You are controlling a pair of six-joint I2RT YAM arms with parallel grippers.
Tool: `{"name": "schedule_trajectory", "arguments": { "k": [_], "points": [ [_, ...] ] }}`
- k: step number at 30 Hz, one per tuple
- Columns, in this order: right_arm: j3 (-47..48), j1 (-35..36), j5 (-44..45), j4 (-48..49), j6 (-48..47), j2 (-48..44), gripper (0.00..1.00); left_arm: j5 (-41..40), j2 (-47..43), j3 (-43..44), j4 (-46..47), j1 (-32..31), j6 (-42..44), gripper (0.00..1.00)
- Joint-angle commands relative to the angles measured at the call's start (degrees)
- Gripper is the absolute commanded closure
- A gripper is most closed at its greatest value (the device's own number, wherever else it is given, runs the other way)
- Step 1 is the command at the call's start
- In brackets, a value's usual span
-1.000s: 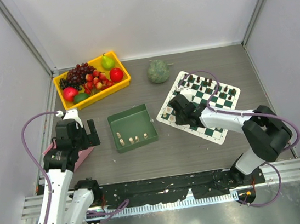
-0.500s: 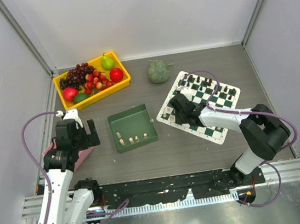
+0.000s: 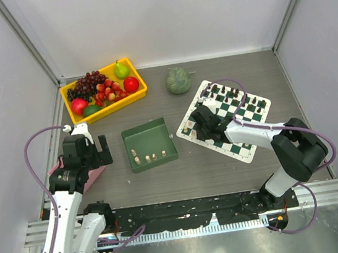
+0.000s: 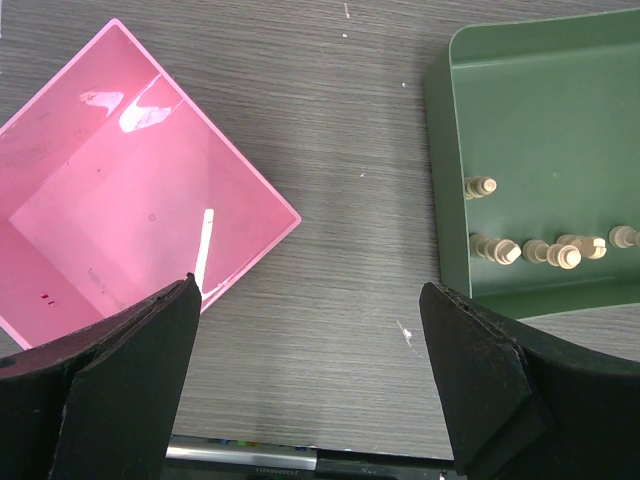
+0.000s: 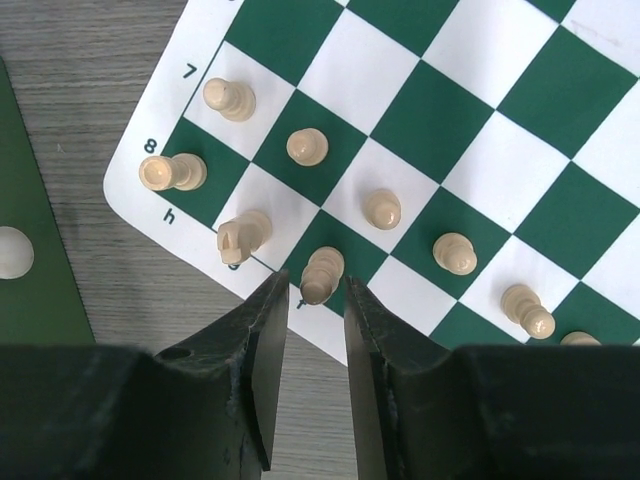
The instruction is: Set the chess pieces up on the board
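Note:
The board (image 3: 251, 113) lies at the right, a green and white checkered mat (image 5: 430, 120). Several cream chess pieces stand on its near-left corner squares. One of them (image 5: 322, 275) stands upright on a green edge square between my right gripper's (image 5: 317, 290) fingers. The jaws stand slightly apart, with a thin gap on each side of it. In the top view that gripper (image 3: 198, 122) hangs over the board's left corner. More cream pieces (image 4: 520, 250) lie in the green tray (image 4: 540, 110). My left gripper (image 4: 310, 300) is wide open over bare table, holding nothing.
A pink tray (image 4: 110, 210) sits left of my left gripper, the green tray (image 3: 144, 127) to its right. A yellow bin (image 3: 107, 109) of fruit stands at the back left. A green round fruit (image 3: 178, 80) lies behind the board. Dark pieces (image 3: 230, 90) line the board's far side.
My right gripper's jaws have parted a little off the cream piece, which stays standing on its square. Neither arm has moved noticeably.

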Motion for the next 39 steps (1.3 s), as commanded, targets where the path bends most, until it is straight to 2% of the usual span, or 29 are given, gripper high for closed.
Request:
{"name": "schedule_trajectory", "arguments": {
  "k": [1,6,9,18,31,35,39],
  "points": [
    [2.09,-0.09,1.41,-1.06,-1.02,-3.32,0.64,-0.10,0.07,1.87,0.68,0.33,0.05,0.01],
    [3.24,-0.09,2.11,-3.17,-2.52,-5.69,0.59,-0.10,0.24,1.79,0.68,0.24,-0.04,0.01],
    [3.50,-0.09,1.94,-3.26,-3.22,-8.15,0.52,-0.18,0.51,1.87,0.41,0.33,-0.12,0.01],
    [6.58,0.00,-0.87,-4.14,-5.95,-12.28,0.38,-0.45,-0.19,1.79,-0.46,0.16,-1.53,0.01],
    [4.73,0.26,-11.06,-3.35,-4.72,-16.06,0.29,-3.79,-7.13,-0.58,-1.17,0.24,-7.94,0.01],
    [4.73,0.35,-12.21,-4.23,-4.63,-17.29,0.27,-3.88,-10.38,-2.95,1.46,0.24,-7.95,0.01],
    [4.82,0.43,-14.23,-5.28,-4.98,-18.00,0.25,-2.03,-9.61,-2.96,1.82,0.24,-7.77,0.01]
  ]
}}
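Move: The five pieces left in the green tray are where my empty right hand goes next: their middle is about 18 cm to its left and 4 cm back, a centimetre or two below. The bishop-like piece just set down still stands between my loosened right fingertips. The knight is some 3 cm left and 1 cm ahead, and the pawn in front of that piece about 3 cm ahead and 1 cm right. From my left hand the tray pieces lie roughly 16 cm right, 3 cm ahead and 13 cm below. I lift my right hand nearly straight up off the placed piece, about 11 cm, spreading the already loosened fingers wide. Over the second half I also drift some 3 cm left towards the green tray and slightly back, the wrist turning counter-clockwise and its left side rising by roughly 10 degrees each. Late on, my open left hand backs off about 2 cm, tipping up a little. ##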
